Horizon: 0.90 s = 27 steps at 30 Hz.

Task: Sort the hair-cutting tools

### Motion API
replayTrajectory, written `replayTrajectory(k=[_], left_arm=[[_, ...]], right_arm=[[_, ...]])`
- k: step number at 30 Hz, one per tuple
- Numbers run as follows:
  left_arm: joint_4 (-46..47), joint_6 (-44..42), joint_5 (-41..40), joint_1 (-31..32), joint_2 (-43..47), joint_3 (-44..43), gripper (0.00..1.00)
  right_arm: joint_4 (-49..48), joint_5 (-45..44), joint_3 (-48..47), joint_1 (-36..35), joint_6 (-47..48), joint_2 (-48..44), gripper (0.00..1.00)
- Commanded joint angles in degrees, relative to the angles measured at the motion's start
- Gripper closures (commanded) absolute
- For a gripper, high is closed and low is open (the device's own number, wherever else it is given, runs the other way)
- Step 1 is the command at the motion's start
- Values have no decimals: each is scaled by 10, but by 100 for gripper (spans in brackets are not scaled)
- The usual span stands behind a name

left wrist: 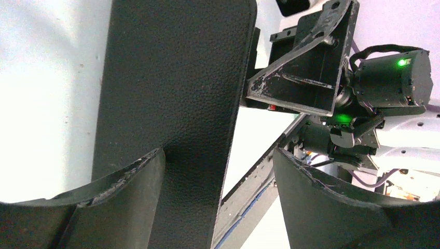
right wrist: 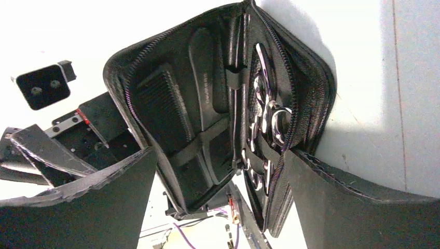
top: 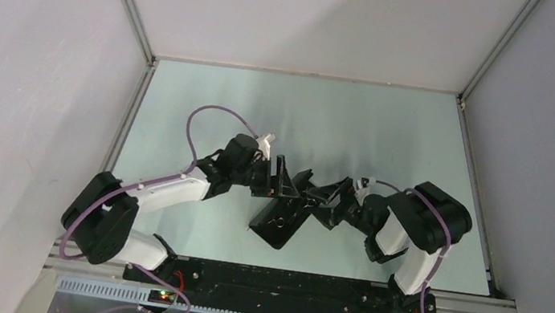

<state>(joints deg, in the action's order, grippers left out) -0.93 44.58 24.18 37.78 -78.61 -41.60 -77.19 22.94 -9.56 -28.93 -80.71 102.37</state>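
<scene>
A black zip case lies open between my two arms at the table's near middle. In the right wrist view its left half holds a black comb and a slim black tool under elastic straps. The right half holds the silver scissors with ring handles. My right gripper is open wide, its fingers on either side of the case's lower end. My left gripper is open too. The case's leather-textured cover stands between its fingers, against the left one and apart from the right one.
The two grippers nearly meet over the case. The right arm's finger fills the upper right of the left wrist view. Grey walls with metal rails enclose the table on three sides.
</scene>
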Motion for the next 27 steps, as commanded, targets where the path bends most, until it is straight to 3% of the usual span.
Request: replayTrajectory(k=[1,12,16,19,21,27], left_arm=[[37,24,-7,24,-21,2,20],[51,36,-12,67,-92,-22,19],[48,37,-16,68,-91,-23,19],[43,35,-21,68,-73,-22,19],[38,34,-23,67,-56,-23,19],[6,25,-42,53,12,-21,18]], right_arm=[[-61,-3,16,0,-34,66,2],[-36,-5,35,14,-38,51,16],[-8,-7,36,14,-43,51,33],[13,-10,36,14,-43,47,57],[29,-11,34,14,-40,43,66],[70,-11,26,13,-27,38,78]])
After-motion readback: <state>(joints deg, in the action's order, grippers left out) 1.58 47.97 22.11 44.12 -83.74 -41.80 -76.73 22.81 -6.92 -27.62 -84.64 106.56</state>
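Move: The half-folded tool case has its middle about 9 cm below the left hand, 4 cm back and a centimetre to its left; from the right hand it is some 6 cm left, 4 cm back and 4 cm down. The comb, in the raised flap, lies about 5 cm left of the right hand, level with it in reach and height. The nearer scissors, in the lower half, are about 7 cm back, 3 cm left and 10 cm below the left hand. The case's raised flap, already touched on its outer face by the left fingers, is followed over and down onto the lower half by the left hand, which sinks about 4 cm while going right and back, then starts to rise, fingers open. The right hand dips some 3 cm with a slight drift right, its wide-open fingers closing to pinch the two zip edges together. ##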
